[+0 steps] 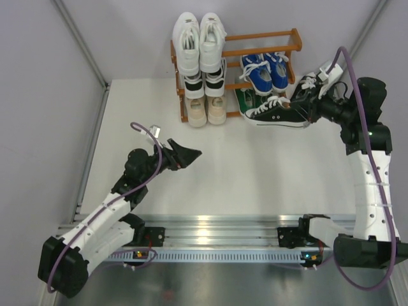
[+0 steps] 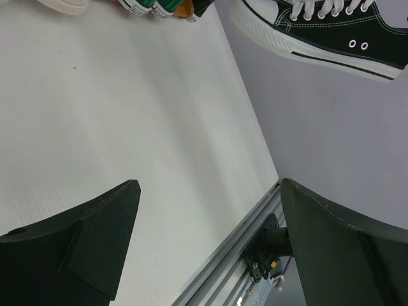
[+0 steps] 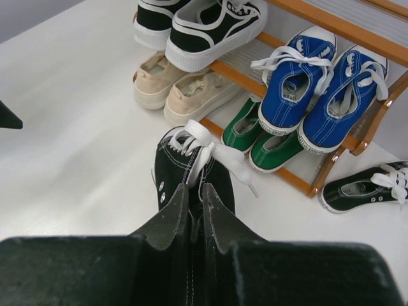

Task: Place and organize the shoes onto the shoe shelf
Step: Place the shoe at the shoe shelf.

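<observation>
My right gripper [image 3: 196, 191] is shut on the heel of a black sneaker with white laces [image 3: 191, 166], held toe toward the shoe shelf [image 1: 261, 38] in front of its right half [image 1: 275, 109]. Its mate [image 3: 360, 188] lies on the table right of the shelf. On the shelf are white shoes [image 1: 199, 41] on top, a black pair [image 3: 197, 25] and blue pair [image 3: 319, 89] on the middle tier, beige [image 3: 178, 86] and green [image 3: 264, 137] at the bottom. My left gripper [image 1: 188, 155] hovers open over mid-table, nothing between its fingers [image 2: 95, 236].
Grey walls close in the table at the back and both sides. A metal rail [image 1: 217, 226] runs along the near edge by the arm bases. The top tier's right half [image 1: 268, 46] shows bare bars.
</observation>
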Controlling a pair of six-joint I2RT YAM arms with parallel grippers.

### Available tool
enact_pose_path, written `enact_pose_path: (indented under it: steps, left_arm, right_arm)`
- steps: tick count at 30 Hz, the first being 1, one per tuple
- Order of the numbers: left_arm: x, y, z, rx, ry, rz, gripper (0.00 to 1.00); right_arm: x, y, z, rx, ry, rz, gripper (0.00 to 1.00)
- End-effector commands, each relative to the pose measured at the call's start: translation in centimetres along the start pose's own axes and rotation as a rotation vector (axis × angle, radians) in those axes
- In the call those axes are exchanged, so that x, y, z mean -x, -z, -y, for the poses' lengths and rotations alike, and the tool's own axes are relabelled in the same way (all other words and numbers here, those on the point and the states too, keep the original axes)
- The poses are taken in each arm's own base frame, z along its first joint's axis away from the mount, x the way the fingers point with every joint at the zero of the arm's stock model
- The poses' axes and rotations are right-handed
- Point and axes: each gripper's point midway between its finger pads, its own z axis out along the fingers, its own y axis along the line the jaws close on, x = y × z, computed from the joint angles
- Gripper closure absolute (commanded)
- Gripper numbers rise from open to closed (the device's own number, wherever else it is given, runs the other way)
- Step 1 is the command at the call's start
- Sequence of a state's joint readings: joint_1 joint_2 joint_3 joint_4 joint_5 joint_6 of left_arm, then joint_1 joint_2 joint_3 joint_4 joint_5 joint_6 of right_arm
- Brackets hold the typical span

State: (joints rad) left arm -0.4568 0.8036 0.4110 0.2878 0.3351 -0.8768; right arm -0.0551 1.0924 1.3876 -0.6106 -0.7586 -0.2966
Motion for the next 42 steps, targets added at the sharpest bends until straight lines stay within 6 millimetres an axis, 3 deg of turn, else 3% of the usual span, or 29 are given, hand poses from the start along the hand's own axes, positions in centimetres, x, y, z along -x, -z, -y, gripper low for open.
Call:
enact_pose_path:
  steps: [1,11,22,23,26,29,34,35,36,41,42]
  left_arm:
    - [1.0,0.0,1.9,-0.094,0.001,0.042,0.04]
    - [-0.1,-0.3,0.9,-0.091,0.035,0.015,0.04]
    - [-0.7,-0.3,0.4,-0.086,0.033,0.003,0.04]
    - [-0.7,-0.2,0.4,-0.087,0.034,0.004,0.04]
    - [-0.5,-0.3,0.7,-0.097,0.021,0.005,0.04]
    - [-0.5,-0.3,1.0,-0.107,0.015,-0.003,0.04]
    - [-0.5,-0.4,1.1,-0.109,0.012,-0.007,0.04]
    - [-0.5,-0.5,1.1,-0.109,0.01,-0.01,0.04]
    - [-0.5,-0.4,1.2,-0.112,0.007,-0.012,0.04]
    - [-0.4,-0.6,1.4,-0.119,-0.012,-0.023,0.04]
    - [-0.4,-0.6,1.5,-0.117,-0.018,-0.028,0.04]
  right_arm:
    - [4.8,1.4,0.4,-0.048,0.14,0.137,1.0]
    - [7.6,1.9,1.2,-0.079,0.15,0.186,1.0]
    - [14.1,1.6,4.0,-0.133,0.184,0.292,1.0]
    - [15.4,2.0,4.1,-0.145,0.203,0.319,1.0]
    - [16.6,1.4,5.2,-0.156,0.195,0.335,1.0]
    - [19.3,1.5,6.1,-0.176,0.22,0.384,1.0]
    - [21.2,-0.3,8.8,-0.199,0.215,0.419,1.0]
    - [22.4,0.2,8.9,-0.213,0.231,0.445,1.0]
    - [22.1,-1.1,10.1,-0.214,0.218,0.438,1.0]
    - [24.8,-2.1,12.7,-0.27,0.243,0.508,1.0]
    - [24.1,-3.4,14.0,-0.281,0.231,0.498,1.0]
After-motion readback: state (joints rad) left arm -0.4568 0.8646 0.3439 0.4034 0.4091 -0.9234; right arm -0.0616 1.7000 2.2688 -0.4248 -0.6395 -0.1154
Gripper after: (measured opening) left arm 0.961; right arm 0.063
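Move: I hold the black shoe by its heel end in my right hand. The free right part of the shelf's top tier lies about 25 cm ahead and 10 cm left, roughly level with my hand. The blue shoes are on the tier under it, about 24 cm ahead, 8 cm left and 15 cm below. On the top tier, the white shoes stand some 40 cm left and 25 cm ahead, slightly higher. From my left hand the free place is about 32 cm ahead, 36 cm right and 18 cm up. Keeping the black shoe pinched in shut fingers, I start almost still, then sweep my right hand up some 17 cm and forward about 15 cm, climbing first and reaching out faster as I go. I head up past the blue shoes' tier towards the free right part of the top tier, tipping my fingers up by roughly 20 degrees. ##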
